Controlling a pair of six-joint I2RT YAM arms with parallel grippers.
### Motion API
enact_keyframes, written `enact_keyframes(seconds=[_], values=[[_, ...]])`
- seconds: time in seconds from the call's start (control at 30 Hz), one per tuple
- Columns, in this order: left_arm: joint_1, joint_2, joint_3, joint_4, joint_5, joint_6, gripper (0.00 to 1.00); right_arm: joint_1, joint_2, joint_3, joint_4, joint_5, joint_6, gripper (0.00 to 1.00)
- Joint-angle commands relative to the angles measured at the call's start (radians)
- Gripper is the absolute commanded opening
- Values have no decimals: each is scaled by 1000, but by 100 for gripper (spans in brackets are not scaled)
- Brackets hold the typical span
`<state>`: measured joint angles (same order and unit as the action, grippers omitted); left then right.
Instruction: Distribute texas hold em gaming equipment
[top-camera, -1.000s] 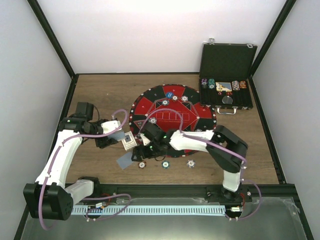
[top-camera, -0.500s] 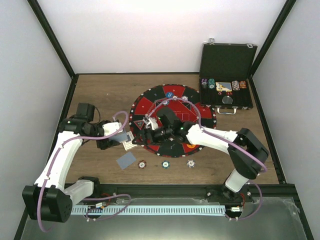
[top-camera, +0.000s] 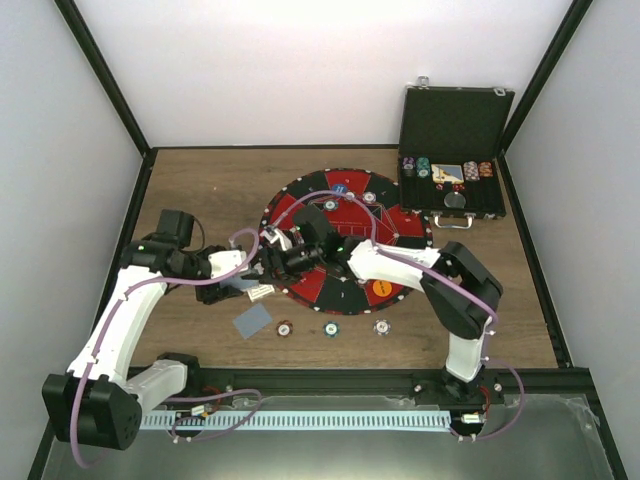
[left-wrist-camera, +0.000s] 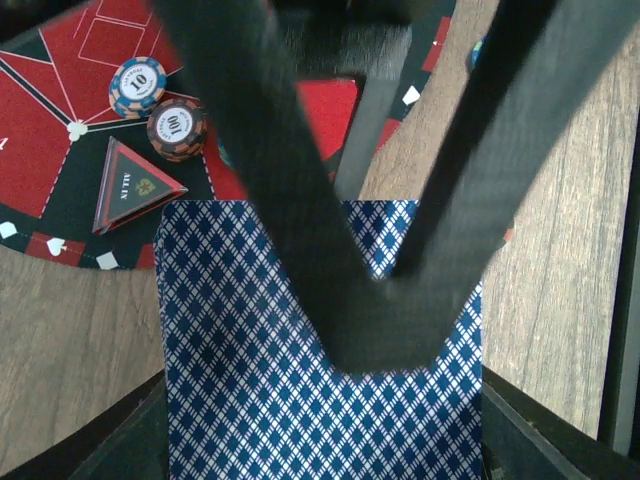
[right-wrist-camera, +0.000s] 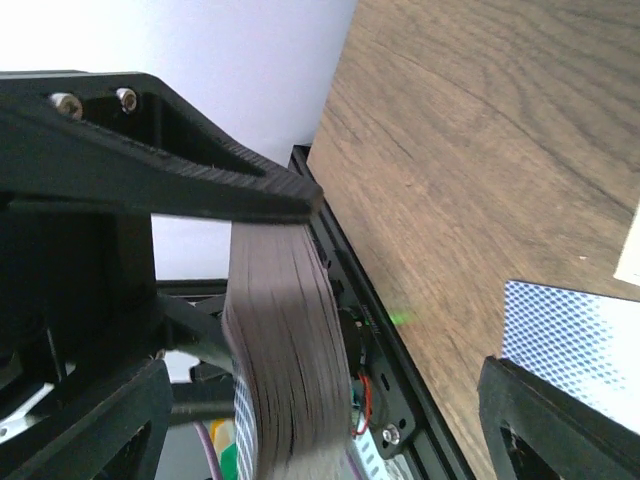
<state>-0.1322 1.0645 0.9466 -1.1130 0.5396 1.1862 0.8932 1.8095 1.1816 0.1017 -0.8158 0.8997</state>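
My left gripper is shut on a deck of blue-diamond-backed playing cards just off the left edge of the mat. My right gripper is open, its black fingers spread in a V over the deck's top card. In the right wrist view the deck's edge lies against the upper finger. One card lies face down on the wood. Three chips sit in a row near the front. Two chips and a black triangular marker rest on the mat.
The round red-and-black mat carries an orange button, a blue button and more chips. A black hinged case stands open at the back right with chips inside. A black frame rail borders the table.
My right gripper has swung from the front of the mat back and left onto the deck. My left gripper with the deck has shifted a little. The lone card and chips have not moved.
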Motion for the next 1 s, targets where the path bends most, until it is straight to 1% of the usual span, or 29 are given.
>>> enact_keyframes(seconds=[0.0, 0.17, 0.3, 0.43, 0.6, 0.97], values=[[-10, -15, -5, 0, 40, 17, 4, 36, 71, 92, 32, -44, 24, 85], [-13, -23, -3, -1, 40, 15, 4, 44, 133, 136, 41, -53, 45, 83], [-15, -28, 0, -4, 43, 9, 4, 33, 146, 131, 53, -39, 68, 78], [-15, -29, 5, -9, 39, 9, 4, 7, 124, 71, 87, -17, 99, 72], [-15, -23, 13, -11, 43, 4, 4, -18, 91, 12, 105, -10, 102, 70], [-15, -16, 16, 1, 19, 0, 4, -37, 13, -34, 69, 20, 70, 63]])
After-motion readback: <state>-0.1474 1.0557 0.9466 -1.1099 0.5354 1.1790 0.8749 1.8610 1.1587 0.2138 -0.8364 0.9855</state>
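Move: The deck is in the left hand's grip, its middle about 1 cm right of and 1 cm below that hand. From the open right hand the deck's middle lies some 5 cm left, level in depth and about 1 cm lower. On the table, roughly 17 cm below the right hand, are the dealt card, 5 cm back and 3 cm left, the white card, about 1 cm ahead and 1 cm left, and the red chip, 7 cm back and 4 cm right. One right fingertip comes down onto the patterned back of the deck and drags along it: the right hand first reaches about 3 cm left over the deck while sinking 2 cm, then draws back right nearly 3 cm, easing slightly forward and up. Its fingers close partway, ending still well apart, while the left hand holds still and keeps its grip on the deck's sides. ##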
